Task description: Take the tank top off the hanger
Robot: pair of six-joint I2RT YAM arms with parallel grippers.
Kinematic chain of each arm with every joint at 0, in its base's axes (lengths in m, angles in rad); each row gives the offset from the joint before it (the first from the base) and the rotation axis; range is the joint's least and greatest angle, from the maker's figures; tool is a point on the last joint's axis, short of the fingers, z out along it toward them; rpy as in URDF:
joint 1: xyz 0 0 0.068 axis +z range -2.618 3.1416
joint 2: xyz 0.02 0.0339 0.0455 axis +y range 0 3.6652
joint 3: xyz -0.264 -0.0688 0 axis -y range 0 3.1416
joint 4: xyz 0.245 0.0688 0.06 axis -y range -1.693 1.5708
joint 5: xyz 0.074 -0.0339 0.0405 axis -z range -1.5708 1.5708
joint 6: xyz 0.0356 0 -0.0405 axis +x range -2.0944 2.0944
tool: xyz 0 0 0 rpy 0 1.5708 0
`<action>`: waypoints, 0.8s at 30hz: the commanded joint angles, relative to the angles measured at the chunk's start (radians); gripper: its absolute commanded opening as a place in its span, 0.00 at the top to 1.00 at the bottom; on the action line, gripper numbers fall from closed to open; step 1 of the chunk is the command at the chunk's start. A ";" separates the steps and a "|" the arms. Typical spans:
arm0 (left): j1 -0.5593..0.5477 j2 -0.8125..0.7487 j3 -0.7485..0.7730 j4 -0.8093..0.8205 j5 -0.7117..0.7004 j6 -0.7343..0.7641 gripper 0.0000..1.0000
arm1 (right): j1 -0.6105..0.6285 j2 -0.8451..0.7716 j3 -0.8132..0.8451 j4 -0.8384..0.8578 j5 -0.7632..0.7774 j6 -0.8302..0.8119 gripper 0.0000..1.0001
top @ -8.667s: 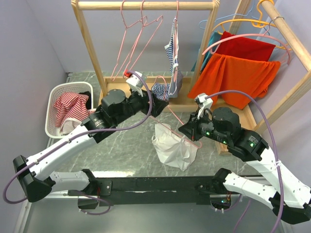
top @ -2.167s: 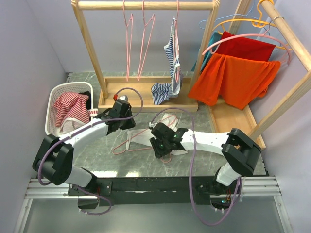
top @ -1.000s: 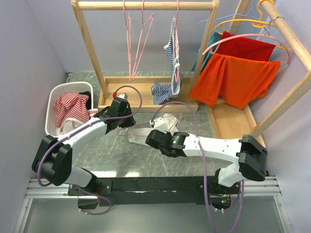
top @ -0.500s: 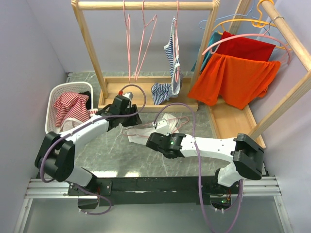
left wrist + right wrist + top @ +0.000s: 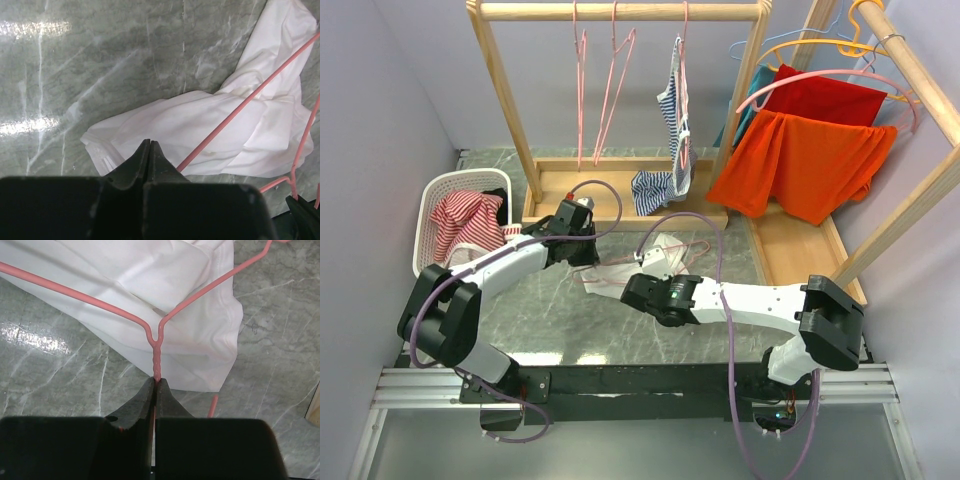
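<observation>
The white tank top (image 5: 200,125) lies crumpled on the grey marble table, with the pink wire hanger (image 5: 240,107) held above it. My left gripper (image 5: 149,142) is shut, its tips above the cloth near its lower left edge. In the right wrist view the tank top (image 5: 200,340) spreads beyond the jaws. My right gripper (image 5: 156,381) is shut on the hanger's twisted neck (image 5: 156,360). From above, the tank top (image 5: 618,274) shows between the two wrists, and one shoulder end of the hanger sticks out to the right.
A white laundry basket (image 5: 433,190) with striped clothes stands at the left. Behind is a wooden rack (image 5: 620,12) with bare pink hangers (image 5: 582,90) and a striped garment (image 5: 672,110). A second rack at the right carries orange and red garments (image 5: 810,160).
My left gripper has moved left over the tank top's edge and shut. Over the last second my right gripper has kept its hold on the hanger and barely moved.
</observation>
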 commanded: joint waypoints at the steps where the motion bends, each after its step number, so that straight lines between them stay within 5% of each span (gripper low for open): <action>1: 0.002 -0.018 0.019 -0.022 -0.027 0.013 0.99 | 0.008 -0.025 -0.005 0.011 0.030 0.027 1.00; 19: 0.025 -0.349 -0.030 -0.324 -0.143 -0.079 0.99 | -0.013 0.027 -0.003 0.011 0.014 0.058 1.00; 24: 0.025 -0.401 -0.094 -0.254 -0.045 -0.098 0.93 | -0.018 0.027 0.005 0.015 0.009 0.045 1.00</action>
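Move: The white tank top's strap, at the hanger's left end, lies practically at the left hand's closed fingertips, roughly 1 cm below. From that hand, the tank top's middle is some 9 cm right and 3 cm back, the rack's base rail about 8 cm straight ahead, and the basket roughly 27 cm left and 8 cm ahead. From the right hand, which already pinches the hanger's neck, the strap lies about 14 cm left and 7 cm ahead. With its fingers kept shut, the left hand first edges left low over the table by the hanger's left end, then lifts away in one quick sweep up, left and back, ending about 6 cm higher, 5 cm farther left and 5 cm nearer its base, the wrist turning some 10 degrees counter-clockwise. Meanwhile the right hand keeps its pinch on the hanger's neck and sinks about 1 cm, holding the hanger against the table side while the left hand comes clear of the strap. ##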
